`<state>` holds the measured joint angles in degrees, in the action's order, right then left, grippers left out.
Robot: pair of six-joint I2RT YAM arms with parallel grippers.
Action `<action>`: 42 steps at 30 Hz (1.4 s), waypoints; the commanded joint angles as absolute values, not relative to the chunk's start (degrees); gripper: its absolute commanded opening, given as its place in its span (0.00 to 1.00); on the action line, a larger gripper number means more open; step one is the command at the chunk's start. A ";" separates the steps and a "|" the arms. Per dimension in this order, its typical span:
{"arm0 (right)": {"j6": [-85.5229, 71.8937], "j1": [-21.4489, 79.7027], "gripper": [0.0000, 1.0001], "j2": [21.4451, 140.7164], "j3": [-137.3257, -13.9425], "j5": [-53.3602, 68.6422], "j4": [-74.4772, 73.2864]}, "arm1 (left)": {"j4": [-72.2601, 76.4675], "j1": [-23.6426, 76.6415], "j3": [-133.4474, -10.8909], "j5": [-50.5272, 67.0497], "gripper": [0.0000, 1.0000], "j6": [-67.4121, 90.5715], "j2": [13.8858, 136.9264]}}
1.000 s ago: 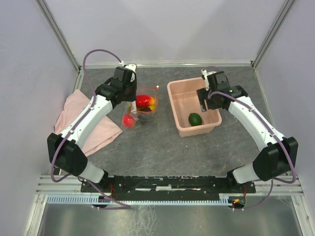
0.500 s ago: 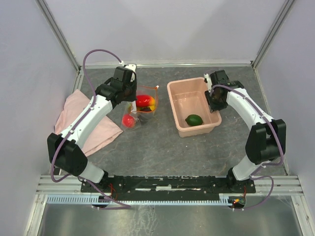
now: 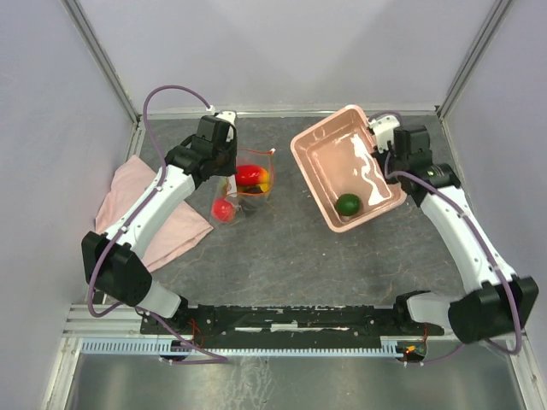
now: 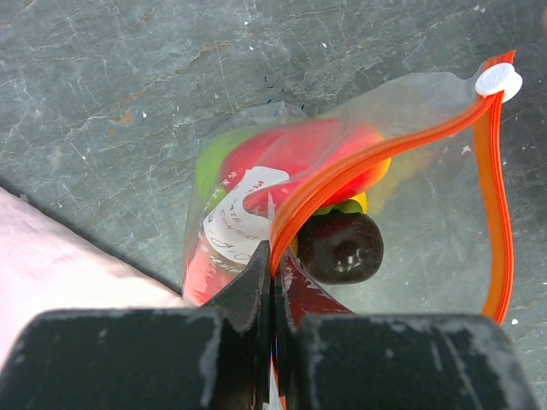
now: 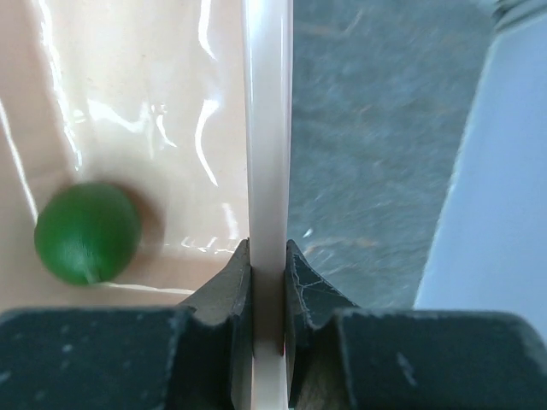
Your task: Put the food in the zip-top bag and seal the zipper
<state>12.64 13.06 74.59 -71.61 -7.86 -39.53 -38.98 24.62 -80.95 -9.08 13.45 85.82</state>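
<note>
The zip-top bag (image 3: 253,183) (image 4: 402,128) stands open left of centre with red (image 4: 299,149), yellow and dark purple (image 4: 340,248) food inside. My left gripper (image 3: 229,167) (image 4: 275,265) is shut on the bag's mouth edge at the orange zipper (image 4: 376,158), whose white end piece (image 4: 498,79) sits at the far end. A red piece (image 3: 223,210) shows at the bag's near-left side. One green fruit (image 3: 348,204) (image 5: 87,232) lies in the pink bin (image 3: 311,181). My right gripper (image 3: 382,145) (image 5: 267,256) is shut on the bin's right rim (image 5: 267,128), and the bin is raised and tilted.
A pink cloth (image 3: 145,209) lies at the left, partly under the left arm. Grey enclosure walls with metal posts ring the dark stone-patterned table (image 3: 282,256). The tilted bin reaches almost to the back wall.
My right gripper has closed on the bin's right rim and lifted it, turning and tilting the bin. The green fruit rolled inside it. The left arm and bag have not moved.
</note>
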 commanded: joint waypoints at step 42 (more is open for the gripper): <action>-4.40 12.96 0.60 74.92 -73.39 -10.38 -58.11 | -37.23 24.17 -80.64 -10.49 0.03 14.32 81.86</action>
<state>-5.80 12.97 75.64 -66.74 -9.61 -55.33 -39.09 24.45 -80.27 -9.41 13.47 83.72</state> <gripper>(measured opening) 0.579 0.043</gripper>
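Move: The right gripper already pinches the right rim of the raised, tilted box, whose middle is about 10 cm to its left and 9 cm lower. The set-down spot's middle is some 9 cm back, 10 cm left and 14 cm below. The green food in the box lies about 9 cm back, 9 cm left and 12 cm down; the bag is roughly 38 cm left, 6 cm back and 14 cm below. From the left gripper the spot is about 32 cm right, 8 cm back and 13 cm down. Give the right gripper a last short lift of a couple of centimetres with the box rim still pinched, then lower it about 10 cm and draw it back some 8 cm to set the box on the table, turning the wrist clockwise and tipping the fingers down about 30 degrees. Finish by opening the fingers about halfway, leaving them astride the rim. ##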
